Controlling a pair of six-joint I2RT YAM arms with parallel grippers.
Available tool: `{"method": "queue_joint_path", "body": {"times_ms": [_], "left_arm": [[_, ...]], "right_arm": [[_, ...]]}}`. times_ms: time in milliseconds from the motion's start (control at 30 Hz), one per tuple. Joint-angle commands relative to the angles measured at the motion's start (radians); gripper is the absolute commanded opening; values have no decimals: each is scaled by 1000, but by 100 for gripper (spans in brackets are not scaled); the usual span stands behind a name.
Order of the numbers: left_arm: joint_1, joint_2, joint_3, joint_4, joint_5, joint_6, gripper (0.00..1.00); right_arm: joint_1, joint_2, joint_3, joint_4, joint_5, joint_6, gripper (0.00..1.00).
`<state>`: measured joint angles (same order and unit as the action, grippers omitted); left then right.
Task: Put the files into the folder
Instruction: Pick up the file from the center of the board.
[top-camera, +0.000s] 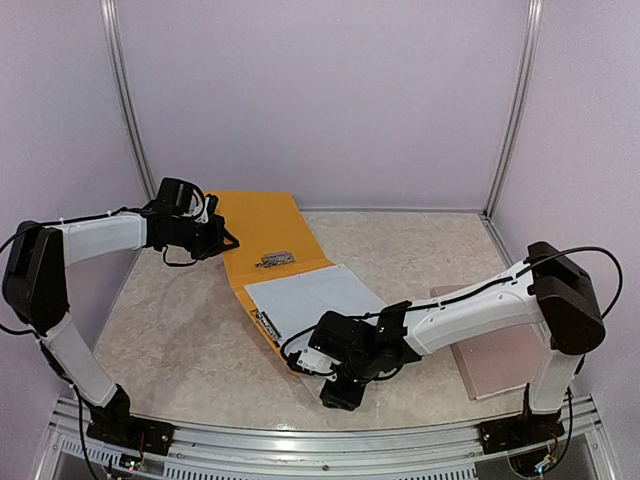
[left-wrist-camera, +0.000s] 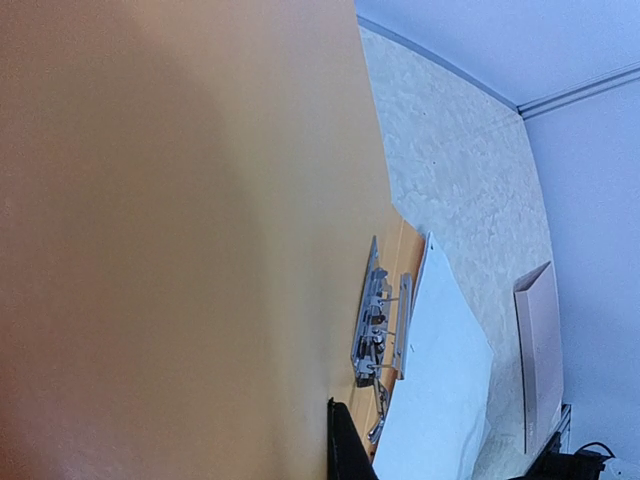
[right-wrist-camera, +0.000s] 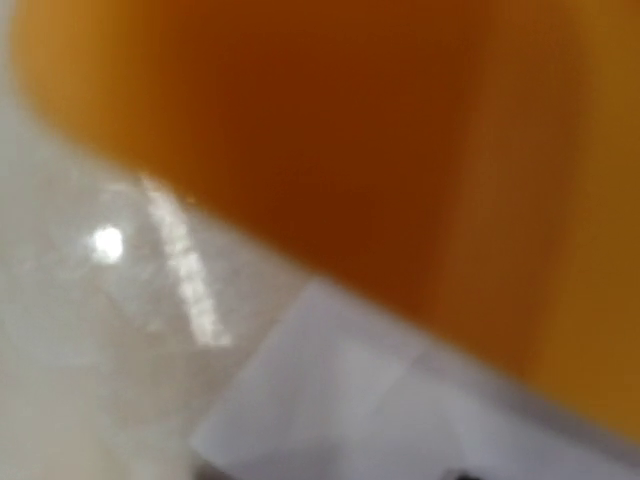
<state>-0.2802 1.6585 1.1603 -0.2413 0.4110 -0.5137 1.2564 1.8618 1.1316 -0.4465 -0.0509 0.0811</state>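
The orange-yellow folder (top-camera: 265, 225) lies open on the table, its metal clip (top-camera: 274, 260) near the fold. The white files (top-camera: 310, 298) rest on its near half, overhanging toward the right. My left gripper (top-camera: 218, 235) is shut on the left edge of the folder's far cover. In the left wrist view that cover (left-wrist-camera: 200, 200) fills the frame beside one black finger (left-wrist-camera: 343, 445), with the clip (left-wrist-camera: 375, 320) and files (left-wrist-camera: 440, 390) beyond. My right gripper (top-camera: 300, 358) sits at the near corner of the files. The blurred right wrist view shows orange folder (right-wrist-camera: 350, 130) above a white sheet corner (right-wrist-camera: 380, 410); its fingers are hidden.
A pinkish-brown flat board (top-camera: 495, 350) lies at the right, under the right arm's forearm, and shows in the left wrist view (left-wrist-camera: 540, 350) too. Lilac walls with metal posts close in the back and sides. The marbled tabletop (top-camera: 170, 330) spreads left of the folder.
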Motion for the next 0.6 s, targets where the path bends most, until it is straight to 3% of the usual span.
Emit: {"method": "queue_joint_path", "body": {"times_ms": [0, 467, 567], "left_arm": [[9, -12, 1, -35, 6, 20, 0], [17, -40, -23, -36, 18, 23, 0], [19, -42, -24, -35, 19, 24, 0]], "right_arm": [[15, 58, 22, -47, 22, -13, 51], [24, 80, 31, -69, 28, -27, 6], [41, 48, 34, -70, 18, -50, 3]]}}
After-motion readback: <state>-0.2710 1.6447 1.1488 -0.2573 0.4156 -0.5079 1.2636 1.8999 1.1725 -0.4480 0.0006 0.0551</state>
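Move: The file, a white sheet lying mostly hidden under the raised orange folder, has its middle about 17 cm ahead of the right hand, 6 cm to its left and just below it, its near edge reaching the fingertips. The white stack on the folder sits some 20 cm ahead, 5 cm left and a few centimetres higher; the pink folder lies 15 cm ahead and 32 cm right. From the left hand the file's middle is about 13 cm back, 18 cm right and 15 cm down. Low over the table, its fingers still pointing down, the right hand eases about 1 cm forward and a little left, towards the file and in under the near edge of the orange folder, while its fingers close from about half open to nearly shut, pinching the file's near edge near its corner. The left hand, fingers shut as before, keeps hold of the folder's far left cover and stays practically in place, so the folder remains raised off the file. ##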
